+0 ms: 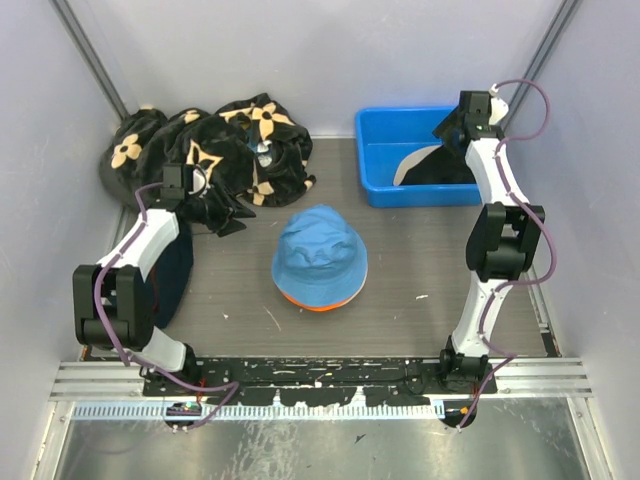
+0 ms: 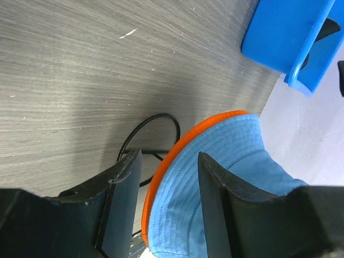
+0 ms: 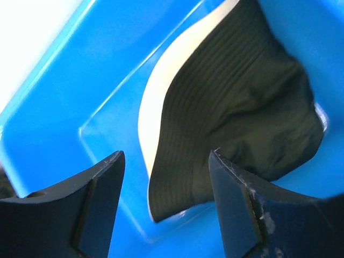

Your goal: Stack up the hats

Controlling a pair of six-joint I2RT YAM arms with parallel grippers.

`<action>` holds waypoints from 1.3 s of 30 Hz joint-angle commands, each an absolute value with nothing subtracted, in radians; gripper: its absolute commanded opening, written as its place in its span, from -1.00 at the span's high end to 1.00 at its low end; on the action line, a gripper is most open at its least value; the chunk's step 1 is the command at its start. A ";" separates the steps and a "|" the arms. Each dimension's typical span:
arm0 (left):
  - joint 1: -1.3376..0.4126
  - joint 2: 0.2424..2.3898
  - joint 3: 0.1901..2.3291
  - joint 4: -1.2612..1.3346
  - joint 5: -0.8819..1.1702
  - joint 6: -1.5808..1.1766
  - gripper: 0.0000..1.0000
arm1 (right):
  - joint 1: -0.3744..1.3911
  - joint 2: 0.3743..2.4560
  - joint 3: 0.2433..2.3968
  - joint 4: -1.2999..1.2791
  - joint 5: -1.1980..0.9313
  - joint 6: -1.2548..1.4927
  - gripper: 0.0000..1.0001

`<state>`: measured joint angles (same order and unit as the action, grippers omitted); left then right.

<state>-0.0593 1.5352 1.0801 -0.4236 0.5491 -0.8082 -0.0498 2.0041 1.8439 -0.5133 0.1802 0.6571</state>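
The light blue hat (image 1: 320, 252) lies crown up at the table's middle, on top of the orange hat (image 1: 316, 304), of which only the brim edge shows. In the left wrist view the blue hat (image 2: 226, 177) and the orange brim (image 2: 161, 174) lie beyond my fingers. The black hat (image 3: 236, 102) lies on the cream hat (image 3: 153, 102) inside the blue bin (image 3: 64, 107); from above I see black (image 1: 447, 168) and cream (image 1: 408, 171). My left gripper (image 1: 228, 217) (image 2: 167, 156) is open and empty, left of the stack. My right gripper (image 1: 448, 127) (image 3: 165, 155) is open over the black hat's brim.
The blue bin (image 1: 375, 150) stands at the back right. A large black cloth with tan flowers (image 1: 215, 150) is heaped at the back left. A dark navy garment (image 1: 172, 272) lies at the left edge. A thin black cable loop (image 2: 153, 134) lies on the table.
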 commanded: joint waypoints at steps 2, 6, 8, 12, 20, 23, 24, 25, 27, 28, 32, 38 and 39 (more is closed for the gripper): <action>-0.054 1.494 1.042 -0.402 0.574 -0.813 -0.06 | -0.059 2.098 2.013 -0.614 0.313 0.540 -0.47; -0.055 1.485 1.029 -0.406 0.570 -0.808 -0.06 | -0.074 2.154 2.105 -0.692 0.370 0.543 -0.77; -0.054 1.484 1.024 -0.407 0.575 -0.810 -0.06 | -0.089 2.170 2.123 -0.703 0.356 0.545 -0.81; -0.054 1.475 1.020 -0.414 0.568 -0.804 -0.06 | -0.141 2.219 2.148 -0.698 0.243 0.579 -0.81; -0.054 1.480 1.019 -0.418 0.561 -0.802 -0.06 | -0.209 2.226 2.088 -0.664 0.129 0.605 -0.81; -0.054 1.487 1.021 -0.419 0.564 -0.805 -0.06 | -0.218 2.250 2.123 -0.715 0.100 0.580 -0.81; -0.054 1.492 1.024 -0.417 0.564 -0.806 -0.05 | -0.219 2.253 2.124 -0.731 0.094 0.571 -0.81; -0.054 1.495 1.026 -0.417 0.564 -0.806 -0.05 | -0.223 2.255 2.119 -0.736 0.074 0.558 -0.80; -0.054 1.498 1.028 -0.417 0.563 -0.807 -0.05 | -0.230 2.267 2.117 -0.757 0.023 0.541 -0.78; -0.054 1.499 1.028 -0.416 0.561 -0.807 -0.05 | -0.233 2.282 2.122 -0.770 -0.003 0.534 -0.78; -0.054 1.511 1.032 -0.413 0.564 -0.808 -0.05 | -0.235 2.342 2.142 -0.799 -0.097 0.510 -0.78; -0.054 1.524 1.044 -0.414 0.566 -0.809 -0.04 | -0.235 2.415 2.165 -0.777 -0.172 0.535 -0.70; -0.054 1.524 1.045 -0.416 0.565 -0.808 -0.04 | -0.235 2.423 2.174 -0.775 -0.176 0.539 -0.59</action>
<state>-0.0593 1.5120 1.0275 -0.4217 0.5514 -0.8124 -0.2283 2.3936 2.1269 -0.7670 -0.1059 0.5316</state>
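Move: The black hat lies in the blue box almost straight under the right hand, its middle roughly 1 cm to the right, level fore and aft, and about 15 cm below. The box's own middle is about 4 cm left of that hand and 1 cm ahead, the stacked hats some 34 cm left and 27 cm back. From the left hand the black hat is about 53 cm to the right and 20 cm ahead, roughly 10 cm lower. Down to the black hat in the box, towards its right-hand part, goes the right hand: first about 10 cm right while sinking some 6 cm, then back left about 4 cm and down as far again. Its fingers open wider, the wrist tips about 20 degrees downward, and the still-open fingertips end in among the black fabric, touching it. ##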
